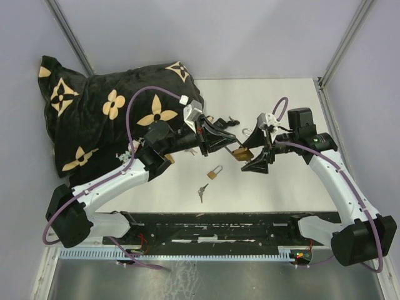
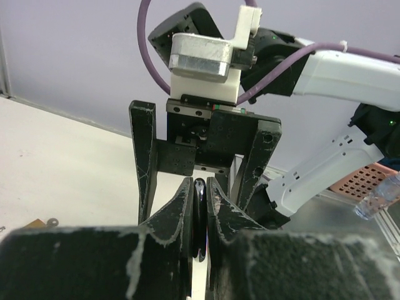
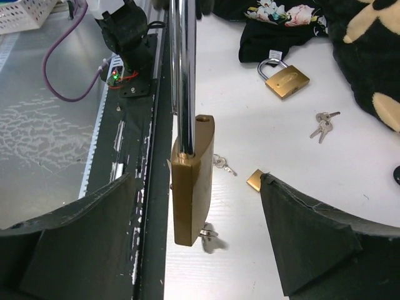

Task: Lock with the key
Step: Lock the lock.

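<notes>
A brass padlock (image 3: 192, 181) hangs in the air by its steel shackle (image 3: 182, 69). My left gripper (image 1: 224, 140) is shut on that shackle, which shows as a thin dark bar (image 2: 200, 209) pinched between its fingers. A key (image 3: 211, 235) sticks out of the padlock's underside and looks blurred. My right gripper (image 3: 197, 206) is open, with one finger on each side of the padlock body and a clear gap on both sides. From above, the padlock (image 1: 242, 154) hangs between the two grippers, and the right gripper (image 1: 253, 156) straddles it from the right.
A second brass padlock (image 1: 215, 172) and a bunch of keys (image 1: 202, 192) lie on the white table. More keys (image 3: 324, 124) and a small brass piece (image 3: 255, 180) lie nearby. A black flower-patterned cushion (image 1: 106, 112) fills the back left. The black base rail (image 1: 219, 228) runs along the near edge.
</notes>
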Controlling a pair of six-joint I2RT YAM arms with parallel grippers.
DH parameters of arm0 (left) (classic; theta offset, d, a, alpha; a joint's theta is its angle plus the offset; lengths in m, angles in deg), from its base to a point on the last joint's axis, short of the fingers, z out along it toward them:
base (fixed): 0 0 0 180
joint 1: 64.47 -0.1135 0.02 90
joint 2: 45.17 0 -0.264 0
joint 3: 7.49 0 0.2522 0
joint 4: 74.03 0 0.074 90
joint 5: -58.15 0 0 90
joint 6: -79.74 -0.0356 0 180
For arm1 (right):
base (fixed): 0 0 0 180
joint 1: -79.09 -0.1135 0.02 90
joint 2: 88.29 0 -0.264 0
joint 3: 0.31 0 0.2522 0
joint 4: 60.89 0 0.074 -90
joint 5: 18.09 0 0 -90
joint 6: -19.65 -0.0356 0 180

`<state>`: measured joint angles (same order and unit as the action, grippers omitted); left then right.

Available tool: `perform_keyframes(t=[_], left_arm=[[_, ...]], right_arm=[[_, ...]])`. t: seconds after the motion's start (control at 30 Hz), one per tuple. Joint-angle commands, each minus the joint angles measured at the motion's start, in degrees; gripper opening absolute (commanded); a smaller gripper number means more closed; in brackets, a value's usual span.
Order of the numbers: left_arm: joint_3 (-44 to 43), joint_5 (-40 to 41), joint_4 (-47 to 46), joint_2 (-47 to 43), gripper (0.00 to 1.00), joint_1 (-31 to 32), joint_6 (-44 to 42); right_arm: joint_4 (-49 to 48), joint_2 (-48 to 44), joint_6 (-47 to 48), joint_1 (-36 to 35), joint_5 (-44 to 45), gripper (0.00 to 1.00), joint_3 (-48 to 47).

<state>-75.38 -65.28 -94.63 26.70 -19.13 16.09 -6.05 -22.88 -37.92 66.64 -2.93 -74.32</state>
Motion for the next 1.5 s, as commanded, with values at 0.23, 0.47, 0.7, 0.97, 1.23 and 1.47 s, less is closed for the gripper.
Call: perform_keyframes(t=[0.23,0.47,0.7,0.97,1.23,1.47], left_arm=[[-2.2,-4.0,-2.4,1.3,0.03,-0.3,-2.9],[-2.4,-5.0,-4.5,3.1,0.03,-0.3,-1.8],[-1.9,-5.2,-7.0,3.7,0.03,-0.3,-0.2],[-1.3,-5.7,-9.2,4.3,0.03,-0.2,1.2],[-0.7,-7.0,-9.2,4.0,0.03,-0.3,0.8],[-0.5,-9.6,-7.0,3.5,0.03,-0.3,-2.5]], right_arm=[[11.9,2.0,12.7,0.8,3.2,0.77,-4.6],[13.2,4.0,14.3,0.9,0.5,0.67,-4.5],[12.8,5.1,14.5,0.7,1.1,0.61,-4.1],[12.8,5.9,14.2,0.3,1.3,0.47,-4.4],[13.6,4.8,14.6,0.4,-0.1,0.25,-4.7],[20.2,7.1,20.0,0.4,-0.5,0.23,-7.4]])
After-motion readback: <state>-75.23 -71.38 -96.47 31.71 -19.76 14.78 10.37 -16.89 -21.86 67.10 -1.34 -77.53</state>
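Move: The padlock hangs by its raised shackle from the left fingers, its body some 5 cm to the left hand's right, 2 cm back and 6 cm below. For the right hand the same body is already between the wide-open jaws, about 2 cm to the left of the hand point, 0 cm ahead and level with it. On the table, some 25 cm below the right hand, a small padlock lies about 6 cm ahead and 9 cm left, and loose keys 1 cm back and 14 cm left. The right hand sinks about 3 cm around the hanging padlock body, easing slightly to its right with its fingertips dipping a little, while its wide-open jaws close from front and back until they pinch the body's broad faces, the grip effort climbing once the closing stops. The left hand keeps its hold on the shackle and carries the lock down with it, about 4 cm and a little to the right, then comes back up roughly 1 cm and stays nearly in place while the right fingers shut. ##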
